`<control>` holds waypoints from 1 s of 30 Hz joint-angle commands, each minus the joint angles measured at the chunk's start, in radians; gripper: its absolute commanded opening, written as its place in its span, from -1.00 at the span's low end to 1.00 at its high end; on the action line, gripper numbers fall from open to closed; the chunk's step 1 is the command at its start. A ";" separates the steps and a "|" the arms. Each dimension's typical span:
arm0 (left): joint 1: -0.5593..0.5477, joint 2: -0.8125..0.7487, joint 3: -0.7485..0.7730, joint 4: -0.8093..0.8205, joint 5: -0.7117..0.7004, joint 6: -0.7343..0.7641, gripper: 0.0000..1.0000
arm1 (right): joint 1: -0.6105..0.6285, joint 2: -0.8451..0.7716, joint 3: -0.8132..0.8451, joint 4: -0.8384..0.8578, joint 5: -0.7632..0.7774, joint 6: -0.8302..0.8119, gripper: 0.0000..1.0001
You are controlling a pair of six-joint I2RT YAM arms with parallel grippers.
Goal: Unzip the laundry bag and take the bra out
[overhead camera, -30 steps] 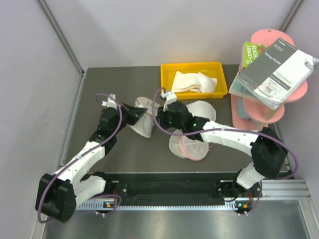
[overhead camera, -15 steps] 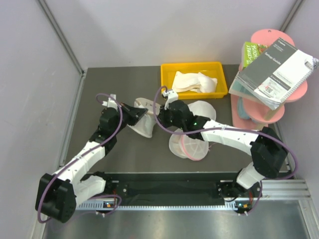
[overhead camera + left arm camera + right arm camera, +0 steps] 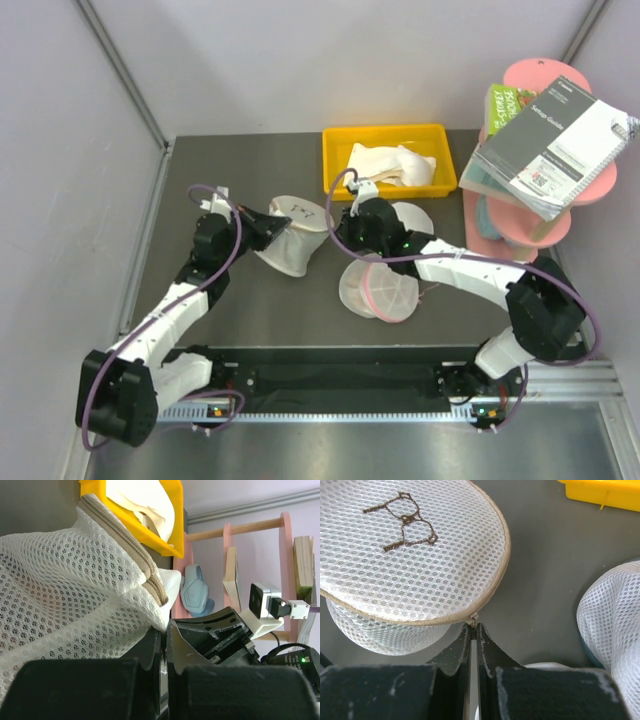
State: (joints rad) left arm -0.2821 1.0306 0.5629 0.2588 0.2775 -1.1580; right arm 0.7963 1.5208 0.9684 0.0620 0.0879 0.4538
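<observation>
The laundry bag (image 3: 297,232) is a round white mesh pod with a beige-tan rim, lying left of centre with its face and dark stitched mark (image 3: 405,522) turned up. My left gripper (image 3: 270,226) is shut on the bag's left mesh edge (image 3: 150,605); in the left wrist view its jaws (image 3: 164,628) pinch the fabric just under the zip tape. My right gripper (image 3: 336,230) is shut on the small metal zipper pull (image 3: 473,621) at the bag's right rim, its jaws (image 3: 473,627) closed. The bra is not visible through the mesh.
A pink-rimmed mesh bag (image 3: 385,296) and a plain white mesh bag (image 3: 412,217) lie just right of my right gripper. A yellow bin (image 3: 388,140) holding cream cloth stands at the back. A pink shelf (image 3: 545,80) with books stands at the right edge.
My right gripper has moved right and slightly back while holding the zipper pull. The bag has been drawn out toward it and its marked face has turned upward. The left gripper has kept its hold.
</observation>
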 commanded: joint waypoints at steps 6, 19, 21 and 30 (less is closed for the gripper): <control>0.026 0.130 0.118 0.010 0.107 0.155 -1.00 | -0.020 -0.086 -0.013 -0.017 0.019 -0.050 -1.00; 0.061 0.295 0.305 -0.170 0.079 0.452 -0.14 | 0.138 -0.130 0.070 -0.159 0.165 -0.118 -1.00; 0.061 0.250 0.302 -0.248 0.016 0.492 0.37 | 0.156 -0.107 0.085 -0.149 0.161 -0.104 -1.00; 0.060 -0.042 0.226 -0.515 -0.204 0.537 0.76 | 0.233 0.034 0.154 -0.022 0.064 -0.035 -1.00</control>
State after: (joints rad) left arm -0.2234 1.1252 0.8246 -0.1379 0.1947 -0.6552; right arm 0.9970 1.5066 1.0424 -0.0460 0.1928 0.3862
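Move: The laundry bag hangs between the hands, its lid edge still pinched by the shut left fingers, the bag's middle about 3 cm back, 2 cm right and 9 cm below them. The right hand keeps the zip pull, with the bag's middle some 8 cm left, 1 cm back and 3 cm below it. From the right hand the yellow tray lies about 18 cm ahead and 13 cm right, the rear mesh bag 3 cm ahead and 14 cm right, and the pink-rimmed bag 10 cm back and 10 cm right, all three low on the table. The bag's edge comes free of the left fingers, which carry forward about 5 cm while sinking, then open wide as the hand swings left and partly back, rising at the end and rolling its left side up some 30 degrees. The right hand keeps its pinch on the zip pull, drifting right a little, then drawing back and left past its starting line while rising slightly. ##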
